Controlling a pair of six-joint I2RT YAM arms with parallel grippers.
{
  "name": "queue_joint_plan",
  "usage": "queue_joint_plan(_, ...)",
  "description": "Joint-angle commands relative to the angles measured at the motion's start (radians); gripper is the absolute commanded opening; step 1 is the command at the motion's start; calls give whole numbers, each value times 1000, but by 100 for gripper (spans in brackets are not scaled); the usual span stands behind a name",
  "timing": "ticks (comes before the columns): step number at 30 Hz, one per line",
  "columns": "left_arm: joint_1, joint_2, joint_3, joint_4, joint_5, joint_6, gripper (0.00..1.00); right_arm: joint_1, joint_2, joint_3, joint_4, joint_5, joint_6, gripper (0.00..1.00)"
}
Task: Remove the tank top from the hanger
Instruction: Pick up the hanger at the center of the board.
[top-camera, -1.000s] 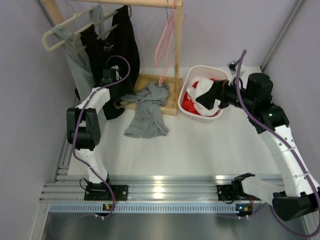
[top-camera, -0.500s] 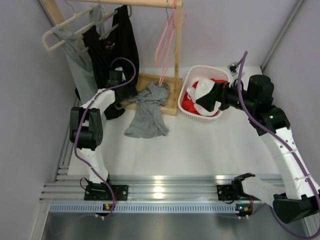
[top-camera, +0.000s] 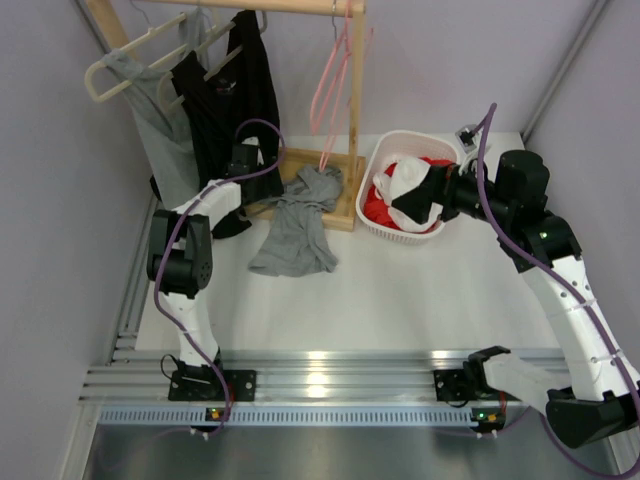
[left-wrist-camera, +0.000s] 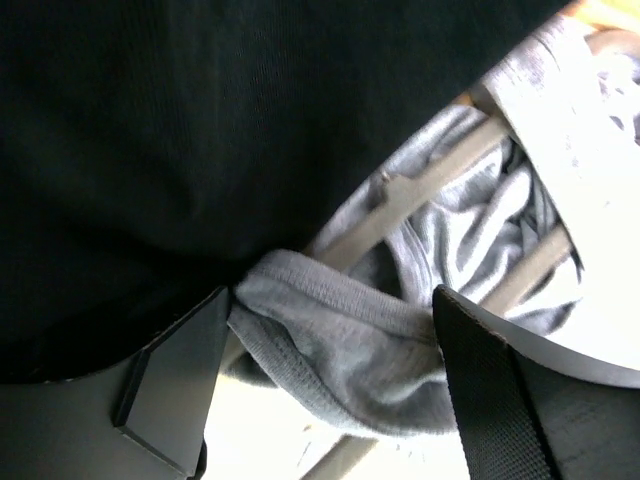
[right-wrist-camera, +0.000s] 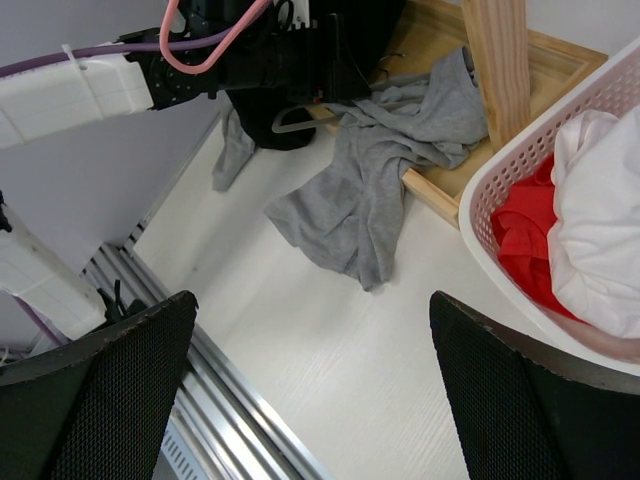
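A grey tank top (top-camera: 297, 220) lies crumpled on the table, draped over the wooden rack base (top-camera: 340, 205). Its strap end is still on a pale hanger (right-wrist-camera: 300, 122) lying flat; the hanger's bars (left-wrist-camera: 430, 195) show close up in the left wrist view. My left gripper (top-camera: 252, 178) is low beside the hanging black top (left-wrist-camera: 150, 130). Its jaws stand wide apart around a thick fold of the grey tank top (left-wrist-camera: 350, 340), my left gripper (left-wrist-camera: 330, 380) not pressed shut on it. My right gripper (top-camera: 408, 205) hovers open over the basket edge, nothing between its fingers (right-wrist-camera: 310, 380).
A white basket (top-camera: 372, 190) holding red and white clothes stands right of the rack post (top-camera: 355, 100). A pink hanger (top-camera: 325, 90) hangs on the rail. Further left hang a black top (top-camera: 235, 100) and a grey top on a cream hanger (top-camera: 150, 120).
My left gripper has moved right along the foot of the black top to the grey tank top's strap end, and its jaws have narrowed a little. The right arm has not moved.
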Motion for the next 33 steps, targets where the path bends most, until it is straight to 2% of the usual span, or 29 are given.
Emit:
queue_joint_plan(1,-21,125,-39,-176,35,-27,85,7,-13,1,50,-12,18,97)
queue_joint_plan(3,-20,156,-13,-179,21,-24,80,6,-19,0,47,-12,19,97)
queue_joint_plan(5,-20,190,1,-178,22,-18,64,6,-26,-2,47,-11,19,97)
queue_joint_plan(6,-20,197,5,-178,28,-18,54,7,-30,-3,47,-9,18,97)
queue_joint_plan(7,-20,201,5,-178,27,-18,37,7,-31,-3,47,-6,16,97)
queue_joint_plan(9,-20,201,7,-178,27,-23,26,6,-36,-6,47,-5,15,97)
queue_joint_plan(10,-20,204,10,-178,33,-18,9,7,-37,-6,47,-3,16,98)
queue_joint_plan(11,-20,205,10,-176,33,-12,2,6,-36,-8,47,-3,18,98)
queue_joint_plan(17,-20,156,-13,-176,87,-35,0,7,-33,-6,47,-9,22,98)
queue_joint_plan(22,-23,-35,-27,-137,220,-110,0,6,-31,1,47,-8,27,97)
queue_joint_plan(27,-23,-212,19,-133,430,-184,0,6,-30,1,47,-8,30,97)
queue_joint_plan(29,-23,-273,27,-133,475,-214,0,7,-30,0,49,-9,34,98)
queue_joint_plan(33,-23,-385,1,-133,463,-231,0,7,-31,-6,52,-12,39,98)
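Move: The grey tank top with the hanger in it lies on the rack's board under the left hand. Its near strap is already between the open left fingertips, 2 cm ahead and 3 below, and the hanger's middle is about 3 cm ahead, 7 to the right and 5 below. The black garment hangs 6 cm left and 3 ahead, the rack's post stands some 21 cm right and 5 ahead. From the right hand the hanger is roughly 27 cm ahead, 24 left and 32 below. The left hand eases about 3 cm forward and 2 cm down into the grey tank top, shuts its wide-open fingers and pinches the near strap over the hanger's left end. After a short hold it pulls the strap up by some 15 cm, drawing back about 8 cm and right 7 cm, away from the black garment, while the wrist rolls some 20 degrees, its right side rising, and turns slightly clockwise. ##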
